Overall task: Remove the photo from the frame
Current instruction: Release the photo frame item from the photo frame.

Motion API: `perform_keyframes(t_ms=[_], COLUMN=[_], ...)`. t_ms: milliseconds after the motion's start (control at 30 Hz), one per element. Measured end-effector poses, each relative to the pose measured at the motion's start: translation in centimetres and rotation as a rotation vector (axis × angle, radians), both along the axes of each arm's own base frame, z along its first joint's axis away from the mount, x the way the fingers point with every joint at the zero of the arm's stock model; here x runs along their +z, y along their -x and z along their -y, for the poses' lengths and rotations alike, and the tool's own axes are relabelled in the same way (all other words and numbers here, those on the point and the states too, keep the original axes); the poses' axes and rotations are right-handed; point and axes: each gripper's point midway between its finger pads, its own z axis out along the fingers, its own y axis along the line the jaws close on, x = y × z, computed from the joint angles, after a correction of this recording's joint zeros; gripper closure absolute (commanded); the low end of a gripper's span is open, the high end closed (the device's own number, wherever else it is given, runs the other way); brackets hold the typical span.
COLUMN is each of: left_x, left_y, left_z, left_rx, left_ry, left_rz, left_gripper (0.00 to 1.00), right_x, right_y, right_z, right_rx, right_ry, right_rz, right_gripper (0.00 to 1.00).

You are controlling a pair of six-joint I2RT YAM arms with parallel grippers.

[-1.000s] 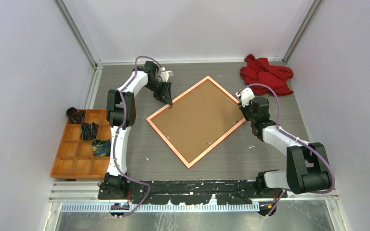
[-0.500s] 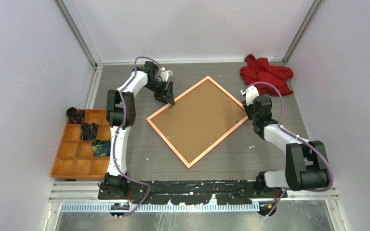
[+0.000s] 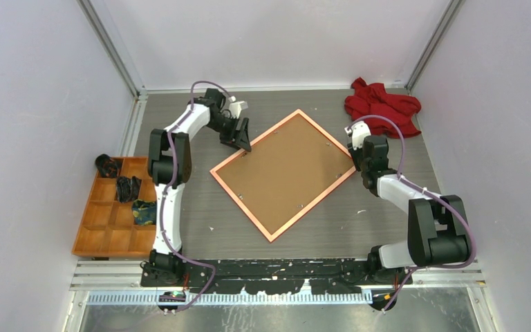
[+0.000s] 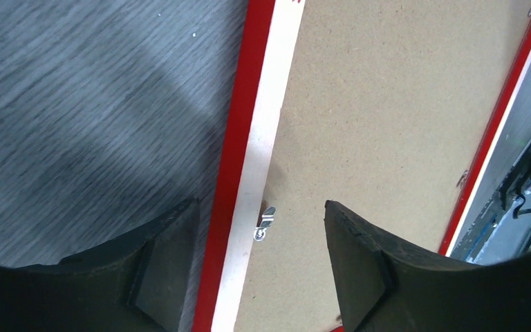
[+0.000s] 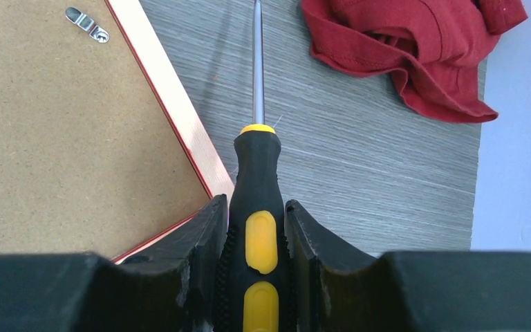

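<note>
The frame [image 3: 242, 206] lies face down on the table, orange-pink rim up, with the brown backing board [image 3: 283, 169] set in it. The photo is hidden beneath that board. My left gripper [image 3: 244, 144] hovers open over the frame's upper-left edge. In the left wrist view its fingers [image 4: 173, 263] straddle the red rim [image 4: 238, 124] and a small metal clip [image 4: 265, 225], touching nothing. My right gripper [image 3: 361, 160] sits at the frame's right corner, shut on a black-and-yellow screwdriver [image 5: 261, 207] whose shaft points out over bare table.
A crumpled red cloth [image 3: 382, 107] lies at the back right, just beyond the screwdriver tip [image 5: 415, 48]. A wooden compartment tray [image 3: 104, 238] with dark items stands at the left edge. Another metal clip [image 5: 88, 24] sits on the board near the right corner.
The left gripper's jaws have spread apart over the frame's edge. The right gripper, still holding the screwdriver, has shifted slightly away from the board toward the right.
</note>
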Motion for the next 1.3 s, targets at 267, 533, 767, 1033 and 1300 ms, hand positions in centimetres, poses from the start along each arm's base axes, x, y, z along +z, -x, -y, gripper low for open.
perform_keyframes(t_ms=[267,533,767,1033,1300], left_x=[1.5,5.5,10.8,12.2,15.4], left_y=[-0.8,2.1,7.8,12.2,14.6], left_z=[-1.5,-3.4,-5.6,-7.2,-8.0], left_rx=[0.018,0.022,-0.001,-0.036,-0.070], left_ry=[-0.079,-0.142,-0.174,-0.214,-0.226], left_rz=[0.084,0.180,0.351,0.435,0.551], left_gripper=[0.00,0.00,0.00,0.00,0.00], right_x=[-0.2,-1.8,-3.1,-3.8,-3.6], right_y=[-0.1,-0.3,-1.2,-1.1,-0.8], right_z=[0.9,2.3,3.3,4.7,6.7], right_rx=[-0.032,-0.088,-0.122,-0.148,-0.188], right_ry=[0.008,0.007,0.021,0.019,0.008], right_rz=[-0.006,-0.051,-0.090,-0.130,-0.158], right_gripper=[0.92,0.89,0.73,0.49,0.38])
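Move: The right hand still grips the screwdriver; the bare table where its handle will lie is about 1 cm ahead, 4 cm to the right and 5 cm below. From this hand the photo frame's right corner is roughly 4 cm ahead and 3 cm left, the red cloth some 23 cm ahead and 7 cm right. The left hand is right at a clip, 1 cm to its right and 2 cm below; the frame's left corner lies about 7 cm back and 11 cm left of this hand. The right hand lowers the held screwdriver about 4 cm while carrying it to the right, clear of the frame's right corner, then parts its fingers to let go and slides on a further 3 cm right. Meanwhile the left hand opens wide from around the frame's rim and clip, rises some 15 cm and draws back as far, also going left, with its wrist tilting about 30 degrees. ##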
